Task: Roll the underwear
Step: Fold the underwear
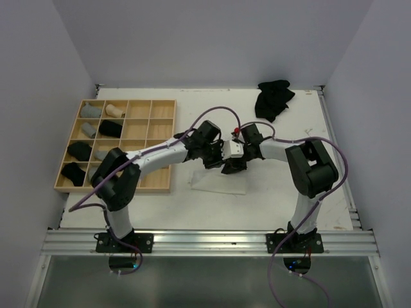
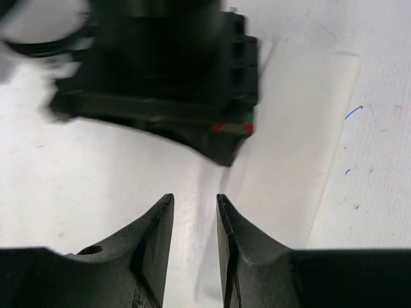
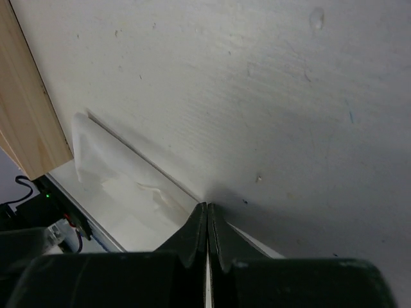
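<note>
A white underwear (image 1: 215, 181) lies flat on the table in front of both arms. Both grippers meet over its far edge. My left gripper (image 2: 194, 197) hovers open above the white cloth (image 2: 302, 128), with nothing between its fingers, facing the right arm's black wrist (image 2: 167, 70). My right gripper (image 3: 207, 204) is shut, its tips down on the edge of the white underwear (image 3: 122, 179), and a thin white strip shows between its jaws. A black underwear (image 1: 275, 97) lies crumpled at the far right of the table.
A wooden grid tray (image 1: 164, 144) stands at the left, holding several rolled garments such as a beige roll (image 1: 115, 110) and a black roll (image 1: 72, 173). Its corner (image 3: 32, 109) shows in the right wrist view. White walls enclose the table.
</note>
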`<state>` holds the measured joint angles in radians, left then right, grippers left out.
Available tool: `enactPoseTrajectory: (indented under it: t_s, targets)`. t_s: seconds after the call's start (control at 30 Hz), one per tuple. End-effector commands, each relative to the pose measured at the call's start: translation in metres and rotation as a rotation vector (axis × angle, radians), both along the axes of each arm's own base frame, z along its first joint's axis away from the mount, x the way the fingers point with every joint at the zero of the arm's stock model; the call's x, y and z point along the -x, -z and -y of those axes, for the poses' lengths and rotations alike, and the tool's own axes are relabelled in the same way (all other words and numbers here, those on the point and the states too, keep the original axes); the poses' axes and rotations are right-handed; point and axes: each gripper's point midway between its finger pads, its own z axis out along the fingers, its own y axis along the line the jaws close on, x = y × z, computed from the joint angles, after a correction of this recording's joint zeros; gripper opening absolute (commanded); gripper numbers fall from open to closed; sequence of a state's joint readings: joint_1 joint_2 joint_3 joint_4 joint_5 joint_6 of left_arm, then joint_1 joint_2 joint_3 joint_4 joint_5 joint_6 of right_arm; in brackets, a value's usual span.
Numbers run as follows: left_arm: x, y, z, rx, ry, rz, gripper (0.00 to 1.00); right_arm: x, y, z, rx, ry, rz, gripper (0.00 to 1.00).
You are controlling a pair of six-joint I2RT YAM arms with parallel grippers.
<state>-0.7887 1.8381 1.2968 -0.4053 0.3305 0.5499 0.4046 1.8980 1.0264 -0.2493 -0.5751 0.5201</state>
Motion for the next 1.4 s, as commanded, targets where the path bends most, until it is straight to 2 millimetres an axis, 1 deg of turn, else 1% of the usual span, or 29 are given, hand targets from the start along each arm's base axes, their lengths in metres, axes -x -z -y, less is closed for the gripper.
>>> enactPoseTrajectory:
  t_s: [0.0, 0.03, 0.07, 0.1, 0.17, 0.2, 0.27, 0.33, 0.43, 0.57, 0.6, 0.67, 0.7, 0.73, 0.77, 0.8, 0.83, 0.9, 0.97, 1.0, 1.03, 1.07, 1.1, 1.13, 1.17, 1.2, 1.27, 1.3, 1.37]
  targets:
    - [-0.014, -0.057, -0.018, 0.083, -0.041, 0.062, 0.36, 0.026, 0.038, 0.049, 0.256, 0.049, -0.05, 0.0]
    - [-0.008, -0.057, -0.031, 0.066, -0.033, 0.047, 0.34, 0.028, 0.038, 0.053, 0.272, 0.061, -0.049, 0.0]
    - [0.004, -0.048, -0.045, 0.015, -0.003, 0.014, 0.32, 0.026, 0.037, 0.055, 0.277, 0.077, -0.044, 0.0]
    - [0.014, -0.043, -0.054, -0.001, 0.016, -0.011, 0.3, 0.025, 0.036, 0.057, 0.282, 0.087, -0.04, 0.0]
    - [0.044, -0.026, -0.08, -0.068, 0.055, -0.076, 0.24, 0.021, 0.029, 0.062, 0.295, 0.112, -0.015, 0.0]
    - [0.054, -0.021, -0.086, -0.081, 0.085, -0.09, 0.23, 0.019, 0.027, 0.064, 0.3, 0.12, -0.008, 0.0]
    - [0.078, -0.005, -0.107, -0.138, 0.107, -0.148, 0.19, 0.013, 0.02, 0.07, 0.318, 0.145, 0.019, 0.0]
    - [0.092, 0.011, -0.12, -0.186, 0.108, -0.193, 0.14, 0.007, 0.014, 0.076, 0.324, 0.17, 0.035, 0.0]
    - [0.102, 0.025, -0.127, -0.205, 0.095, -0.235, 0.11, 0.003, 0.01, 0.081, 0.339, 0.173, 0.046, 0.0]
    - [0.103, 0.04, -0.118, -0.207, 0.059, -0.289, 0.08, 0.013, 0.023, 0.085, 0.366, 0.157, -0.002, 0.0]
    - [0.103, 0.048, -0.116, -0.215, 0.051, -0.31, 0.08, 0.017, 0.026, 0.085, 0.367, 0.153, -0.011, 0.0]
    - [0.092, 0.052, -0.106, -0.197, 0.008, -0.303, 0.07, 0.023, 0.031, 0.088, 0.373, 0.153, -0.027, 0.0]
    - [0.089, 0.06, -0.105, -0.214, -0.011, -0.312, 0.06, 0.026, 0.032, 0.089, 0.377, 0.153, -0.031, 0.0]
    - [0.081, 0.06, -0.099, -0.205, -0.032, -0.304, 0.06, 0.032, 0.035, 0.092, 0.383, 0.154, -0.043, 0.0]
    - [0.073, 0.061, -0.093, -0.189, -0.061, -0.298, 0.06, 0.035, 0.036, 0.093, 0.386, 0.157, -0.046, 0.0]
    - [0.068, 0.068, -0.09, -0.195, -0.088, -0.301, 0.06, 0.035, 0.034, 0.094, 0.387, 0.164, -0.036, 0.0]
    - [0.06, 0.067, -0.084, -0.178, -0.105, -0.288, 0.06, 0.041, 0.036, 0.097, 0.394, 0.176, -0.048, 0.0]
    - [0.039, 0.068, -0.071, -0.149, -0.162, -0.255, 0.06, 0.043, 0.033, 0.097, 0.384, 0.193, -0.034, 0.0]
    - [0.022, 0.069, -0.062, -0.124, -0.207, -0.244, 0.06, 0.051, 0.035, 0.1, 0.386, 0.207, -0.049, 0.0]
    - [0.015, 0.079, -0.063, -0.135, -0.231, -0.257, 0.06, 0.053, 0.034, 0.101, 0.386, 0.212, -0.049, 0.0]
    - [-0.001, 0.072, -0.054, -0.11, -0.245, -0.236, 0.06, 0.058, 0.036, 0.102, 0.388, 0.224, -0.062, 0.0]
    - [-0.01, 0.073, -0.05, -0.102, -0.255, -0.228, 0.06, 0.058, 0.035, 0.101, 0.376, 0.231, -0.061, 0.0]
    - [-0.02, 0.084, -0.051, -0.117, -0.274, -0.238, 0.06, 0.06, 0.036, 0.101, 0.373, 0.238, -0.064, 0.0]
    - [-0.04, 0.074, -0.039, -0.085, -0.279, -0.207, 0.06, 0.065, 0.038, 0.101, 0.368, 0.25, -0.077, 0.0]
    - [-0.048, 0.074, -0.036, -0.08, -0.284, -0.205, 0.06, 0.065, 0.038, 0.098, 0.352, 0.253, -0.08, 0.0]
    - [-0.068, 0.073, -0.029, -0.062, -0.298, -0.193, 0.06, 0.067, 0.039, 0.097, 0.343, 0.254, -0.086, 0.0]
    - [-0.085, 0.071, -0.024, -0.056, -0.299, -0.171, 0.07, 0.071, 0.04, 0.094, 0.323, 0.265, -0.095, 0.0]
    - [-0.097, 0.07, -0.019, -0.043, -0.3, -0.158, 0.09, 0.072, 0.039, 0.092, 0.31, 0.264, -0.096, 0.0]
    - [-0.107, 0.072, -0.015, -0.036, -0.299, -0.151, 0.12, 0.072, 0.041, 0.087, 0.282, 0.27, -0.103, 0.0]
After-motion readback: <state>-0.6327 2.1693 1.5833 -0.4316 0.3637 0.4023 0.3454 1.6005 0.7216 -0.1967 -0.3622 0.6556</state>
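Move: The folded underwear lies crosswise, its middle about 4 cm back of the left hand, level sideways and some 7 cm below; its left end reaches roughly 9 cm to that hand's left. From the right hand its middle is about 4 cm back and 3 cm left, at table height. The divided tray's middle is some 36 cm left of and 9 cm ahead of the left hand; the black cloth lies 25 cm ahead and 16 cm right of the right hand. Left hand closes, loops 13 cm left and back, sweeps the underwear's left end forward-right; right hand slides rightward. ##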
